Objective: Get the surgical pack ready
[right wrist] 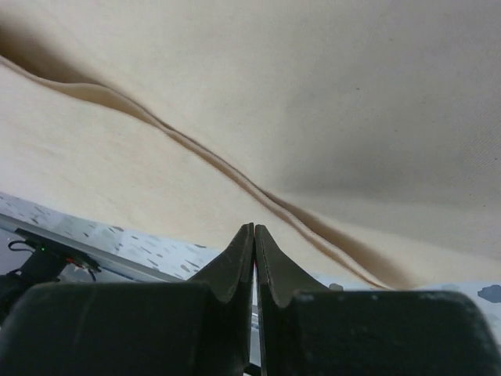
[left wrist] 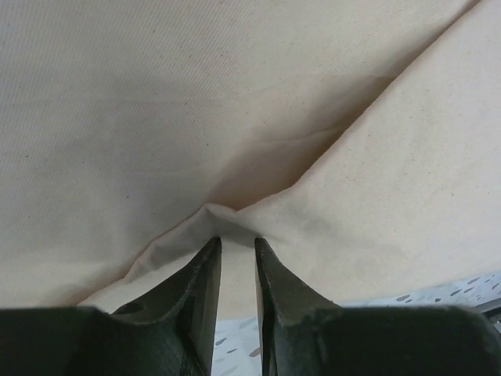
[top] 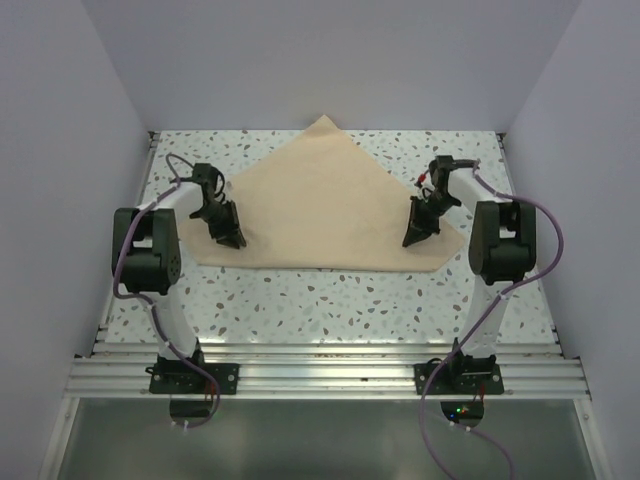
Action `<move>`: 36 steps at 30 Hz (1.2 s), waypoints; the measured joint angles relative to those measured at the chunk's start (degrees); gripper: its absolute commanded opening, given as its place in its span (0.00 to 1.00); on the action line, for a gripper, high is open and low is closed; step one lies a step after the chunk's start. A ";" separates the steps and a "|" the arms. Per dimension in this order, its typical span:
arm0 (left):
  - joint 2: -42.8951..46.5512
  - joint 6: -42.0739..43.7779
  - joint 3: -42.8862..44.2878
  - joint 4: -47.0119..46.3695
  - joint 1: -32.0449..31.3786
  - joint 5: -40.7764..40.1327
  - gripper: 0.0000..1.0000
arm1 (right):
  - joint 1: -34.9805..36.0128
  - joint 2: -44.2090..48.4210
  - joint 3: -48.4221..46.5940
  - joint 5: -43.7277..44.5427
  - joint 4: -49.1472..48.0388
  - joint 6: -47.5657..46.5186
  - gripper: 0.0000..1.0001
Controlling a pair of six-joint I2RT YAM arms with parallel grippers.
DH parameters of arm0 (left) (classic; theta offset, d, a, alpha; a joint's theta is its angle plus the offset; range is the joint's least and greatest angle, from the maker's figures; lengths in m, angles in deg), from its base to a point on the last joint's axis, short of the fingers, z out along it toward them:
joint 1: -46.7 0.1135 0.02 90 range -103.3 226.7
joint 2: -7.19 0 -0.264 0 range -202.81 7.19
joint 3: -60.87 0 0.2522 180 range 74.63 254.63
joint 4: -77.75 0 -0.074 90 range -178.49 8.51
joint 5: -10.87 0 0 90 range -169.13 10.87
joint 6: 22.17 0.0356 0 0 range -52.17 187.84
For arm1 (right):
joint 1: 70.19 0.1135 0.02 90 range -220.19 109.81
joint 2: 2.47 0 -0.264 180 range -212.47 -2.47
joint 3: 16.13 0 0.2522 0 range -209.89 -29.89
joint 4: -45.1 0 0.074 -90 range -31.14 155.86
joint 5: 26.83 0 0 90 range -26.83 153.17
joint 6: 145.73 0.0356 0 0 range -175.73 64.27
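The tan wrap sheet [top: 330, 200] of the surgical pack lies folded on the table, with one point toward the back and a straight near edge. My left gripper [top: 228, 235] rests on its near left part. In the left wrist view the left gripper [left wrist: 238, 241] is open by a narrow gap, and a raised pucker of the sheet [left wrist: 235, 117] sits just at its tips, not pinched. My right gripper [top: 415, 235] is at the sheet's right corner. In the right wrist view the right gripper [right wrist: 254, 227] is shut against the sheet [right wrist: 313, 94]; nothing shows between its jaws. No tray, instruments or gauze are in view.
The speckled white tabletop [top: 330, 300] shows in front of the sheet and at both back corners. White walls close in the left, right and back sides. The aluminium rail [top: 320, 375] with both arm bases runs along the near edge.
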 measured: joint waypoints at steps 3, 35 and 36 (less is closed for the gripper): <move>0.35 0.07 0.87 0.09 -0.44 -0.63 0.33 | 1.90 0.28 -2.78 -0.42 0.57 -0.07 0.06; -5.16 1.29 17.18 -1.44 18.45 -16.31 0.64 | 7.54 8.44 1.14 -7.23 -2.56 1.05 0.55; -5.73 1.60 17.31 -1.57 18.49 -16.33 0.64 | 7.54 9.11 1.66 -7.65 -2.45 1.03 0.55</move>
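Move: My left hand is low on the wrapping cloth. The cloth's left corner lies about 19 cm to its left and 10 cm ahead, roughly 1 cm lower; the near fold is 7 cm straight back, and the folded flap's loose edge runs about 2 cm ahead. From my right hand, the right corner is some 17 cm right and 1 cm ahead, the near fold 8 cm straight back, the loose edge about 2 cm ahead, all 2 cm below. I lift my left hand off the cloth, then swing it about 19 cm left and 8 cm forward to the left corner, turning some 20 degrees counter-clockwise, spreading its fingers wide and sinking at the end. My right hand sweeps 8 cm left over the flap, drawing back a little, returns slightly right and forward, then opens halfway and rises clear. ##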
